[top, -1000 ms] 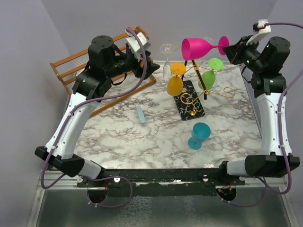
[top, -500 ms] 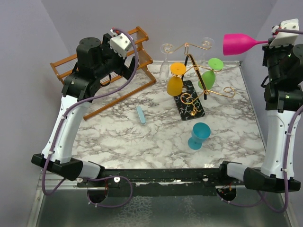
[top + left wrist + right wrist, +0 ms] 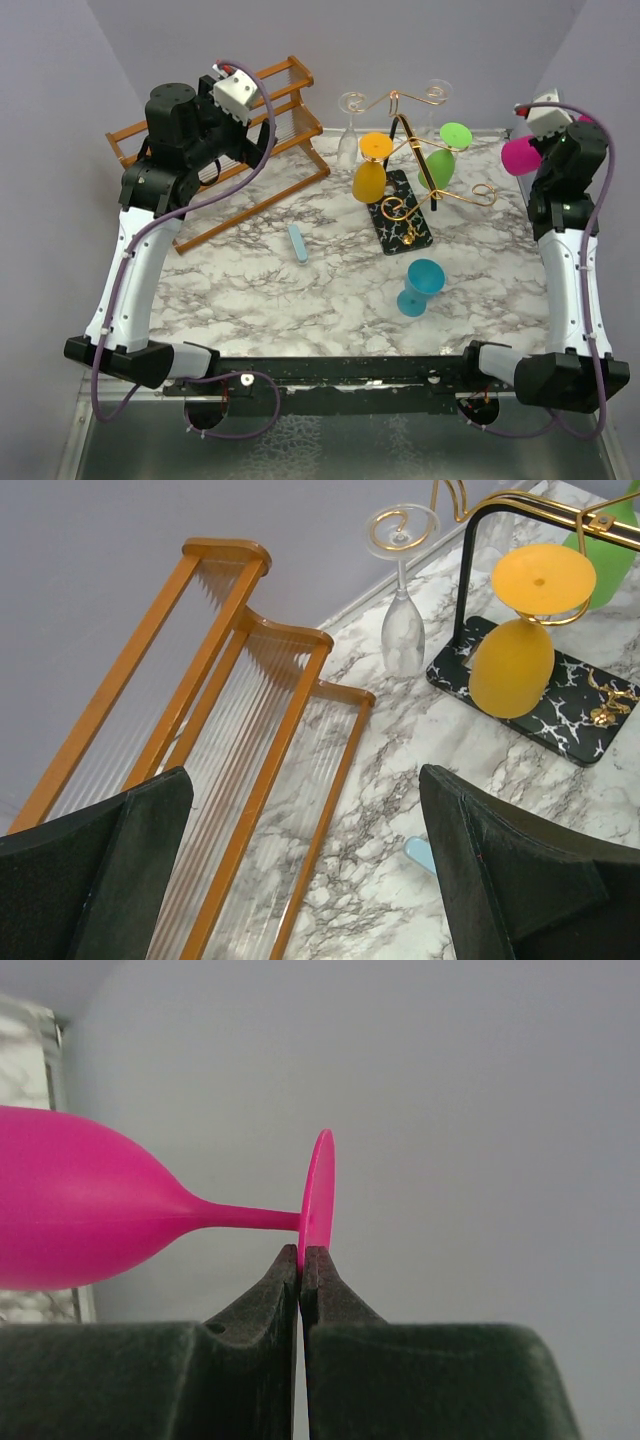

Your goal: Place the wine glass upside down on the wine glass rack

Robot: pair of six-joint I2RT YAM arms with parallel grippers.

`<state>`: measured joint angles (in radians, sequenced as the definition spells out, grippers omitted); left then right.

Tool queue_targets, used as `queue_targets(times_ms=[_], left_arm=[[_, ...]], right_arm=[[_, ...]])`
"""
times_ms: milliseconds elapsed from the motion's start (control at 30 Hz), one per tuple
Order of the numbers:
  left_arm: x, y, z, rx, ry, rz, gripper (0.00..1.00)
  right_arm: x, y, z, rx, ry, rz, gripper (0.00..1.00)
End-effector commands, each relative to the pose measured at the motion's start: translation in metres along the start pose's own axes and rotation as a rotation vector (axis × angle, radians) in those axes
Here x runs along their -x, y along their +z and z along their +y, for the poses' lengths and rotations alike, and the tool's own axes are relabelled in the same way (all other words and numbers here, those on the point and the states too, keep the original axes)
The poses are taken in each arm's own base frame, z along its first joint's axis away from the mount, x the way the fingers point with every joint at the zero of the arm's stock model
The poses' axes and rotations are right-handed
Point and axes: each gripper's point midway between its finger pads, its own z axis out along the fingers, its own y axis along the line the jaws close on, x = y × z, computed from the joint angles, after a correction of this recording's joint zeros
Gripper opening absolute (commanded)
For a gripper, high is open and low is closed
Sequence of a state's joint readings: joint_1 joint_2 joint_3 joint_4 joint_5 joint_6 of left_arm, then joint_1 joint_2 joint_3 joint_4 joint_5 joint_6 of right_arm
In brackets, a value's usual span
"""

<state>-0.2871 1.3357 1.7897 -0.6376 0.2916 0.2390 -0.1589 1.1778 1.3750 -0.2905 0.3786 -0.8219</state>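
The pink wine glass (image 3: 80, 1210) lies on its side in the air, and my right gripper (image 3: 302, 1252) is shut on the rim of its foot. In the top view this wine glass (image 3: 521, 155) hangs at the far right edge, to the right of the wine glass rack (image 3: 400, 212) and apart from it. The rack has gold wire arms on a black post, and an orange glass (image 3: 369, 180), a green glass (image 3: 438, 166) and a clear glass (image 3: 350, 140) hang upside down on it. My left gripper (image 3: 305, 780) is open and holds nothing, above the wooden rack.
A brown wooden slatted rack (image 3: 215, 150) stands at the back left. A teal glass (image 3: 420, 288) stands upright in front of the wine glass rack. A small light-blue bar (image 3: 298, 243) lies on the marble table (image 3: 300, 300). The walls are close on both sides.
My right arm has carried the pink glass from over the rack out to the right and lower. The left gripper has opened and drawn back to the left.
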Motion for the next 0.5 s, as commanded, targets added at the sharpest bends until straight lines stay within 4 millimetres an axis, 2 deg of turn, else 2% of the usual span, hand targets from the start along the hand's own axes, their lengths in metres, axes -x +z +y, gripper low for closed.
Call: queue_targets(times_ms=[0,133,233,367,467], left_arm=[[0.008,-0.007,-0.003,-0.017,-0.013,-0.037,0.99],[0.004,-0.005,-0.002,-0.02,-0.017,-0.03,0.99],[0.001,-0.004,-0.002,-0.02,-0.021,-0.023,0.99],[-0.002,-0.003,-0.003,-0.023,-0.02,-0.018,0.99],[-0.002,-0.003,-0.003,-0.023,-0.019,-0.017,0.99]], right_arm=[[-0.018,0.0,-0.015,-0.12,-0.217,0.052,0.01],[-0.034,0.011,0.014,-0.06,-0.365,0.058,0.01],[-0.033,0.018,0.038,0.031,-0.413,0.005,0.01],[-0.023,0.021,0.065,0.193,-0.422,-0.065,0.01],[-0.009,0.02,0.076,0.288,-0.425,-0.128,0.01]])
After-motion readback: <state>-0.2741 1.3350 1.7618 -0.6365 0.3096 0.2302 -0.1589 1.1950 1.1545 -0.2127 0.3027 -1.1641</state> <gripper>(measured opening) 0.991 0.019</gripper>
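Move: The right hand holds the pink wine glass by its foot, bowl out to the left. The rack's empty lower right hook lies about 13 cm to its left, level fore and aft, and some 17 cm below. The hung green glass's foot is about 20 cm left, 7 cm ahead and 12 cm below; the yellow one's foot is about 35 cm left, 6 cm ahead and equally low. From the left hand, that hook lies about 41 cm right and 20 cm lower. Right hand lowers the still-pinched pink glass about 8 cm beside the rack, tipping fingers and bowl downward some 20 degrees. ##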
